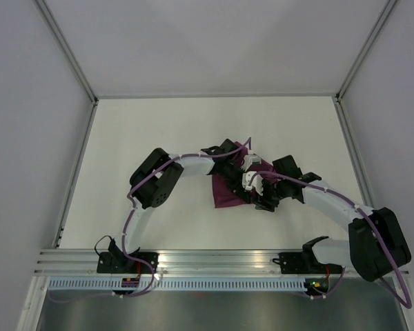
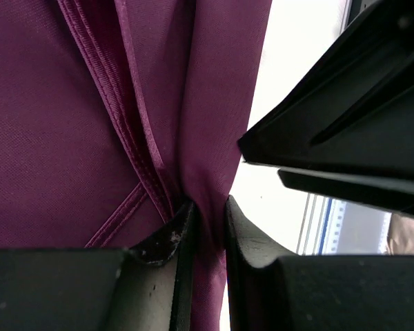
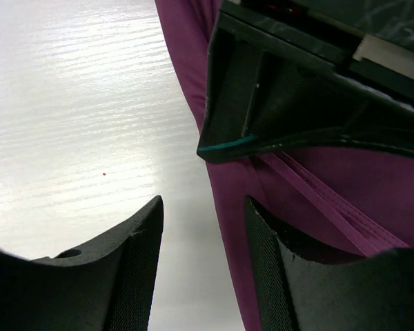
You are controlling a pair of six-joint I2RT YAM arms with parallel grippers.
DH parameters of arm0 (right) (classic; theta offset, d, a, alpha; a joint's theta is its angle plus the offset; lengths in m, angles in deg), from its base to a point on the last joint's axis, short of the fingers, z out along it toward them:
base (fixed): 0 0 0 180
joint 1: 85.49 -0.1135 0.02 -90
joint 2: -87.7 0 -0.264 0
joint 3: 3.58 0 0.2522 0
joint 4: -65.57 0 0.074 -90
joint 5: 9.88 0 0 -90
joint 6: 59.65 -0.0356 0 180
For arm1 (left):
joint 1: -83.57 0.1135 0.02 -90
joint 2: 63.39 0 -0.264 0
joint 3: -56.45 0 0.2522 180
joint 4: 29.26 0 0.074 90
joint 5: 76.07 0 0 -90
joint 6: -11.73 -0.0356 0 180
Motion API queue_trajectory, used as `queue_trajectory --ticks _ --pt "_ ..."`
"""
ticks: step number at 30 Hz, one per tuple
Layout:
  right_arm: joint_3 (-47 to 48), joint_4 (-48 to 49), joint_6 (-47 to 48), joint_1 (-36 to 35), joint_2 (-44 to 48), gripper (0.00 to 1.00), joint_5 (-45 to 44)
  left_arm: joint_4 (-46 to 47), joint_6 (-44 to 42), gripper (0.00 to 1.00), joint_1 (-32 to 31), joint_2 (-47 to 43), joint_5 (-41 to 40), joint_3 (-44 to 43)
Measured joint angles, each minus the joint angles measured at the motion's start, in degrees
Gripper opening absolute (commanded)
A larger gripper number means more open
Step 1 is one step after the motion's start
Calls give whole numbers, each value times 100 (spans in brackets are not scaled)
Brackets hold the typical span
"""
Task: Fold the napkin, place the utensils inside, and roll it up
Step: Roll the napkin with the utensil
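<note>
The purple-maroon napkin (image 1: pixel 225 189) lies bunched in the middle of the white table, one corner lifted. My left gripper (image 1: pixel 241 160) is shut on a hemmed fold of the napkin (image 2: pixel 69 138), and cloth fills the narrow gap at the left gripper (image 2: pixel 208 231). My right gripper (image 1: pixel 259 185) is close beside it. In the right wrist view the right gripper (image 3: pixel 203 231) stands open over bare table. The napkin's edge (image 3: pixel 241 186) runs down just inside its right finger (image 3: pixel 276 262). The left gripper's black body (image 3: pixel 297 96) hangs right above. No utensils are in view.
White panel walls enclose the table (image 1: pixel 159 131) on three sides. An aluminium rail (image 1: pixel 214 261) with both arm bases runs along the near edge. The two wrists crowd each other, with the right gripper's black housing (image 2: pixel 345 117) filling the right of the left wrist view.
</note>
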Motion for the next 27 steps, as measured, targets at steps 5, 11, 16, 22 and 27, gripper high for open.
queue_trajectory --ticks 5,11,16,22,27 --pt "-162 367 -46 -365 -61 57 -280 -127 13 2 0 61 125 -55" --pt "-286 857 -142 -667 -323 53 -647 -173 26 2 31 107 260 -74" --pt "-348 1099 -179 -800 -481 43 -809 -247 28 2 50 120 313 -74" --pt "-350 1290 -249 -833 -595 19 -874 -319 63 9 76 153 446 -74" --pt "-192 1163 -229 -833 -752 9 -800 -363 76 39 125 149 461 -72"
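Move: The left gripper already pinches the napkin's near rolled edge, and the free stretch to grip lies about 3 cm to its right, roughly level fore and aft, 1 cm lower. From the open right gripper that stretch is some 2 cm left, 1 cm ahead and 3 cm below; the left fingertips are about 5 cm left, level fore and aft, 3 cm below. The napkin's flat body centres roughly 8 cm ahead, 6 cm left and 4 cm below. Lower the open right gripper about 3 cm while easing it some 2 cm left towards the left fingertips, until its fingers straddle the napkin's near edge, then close them to pinch it right beside the left gripper. Keep the left fingers on the edge, letting that hand drift about a centimetre back and to the left. ##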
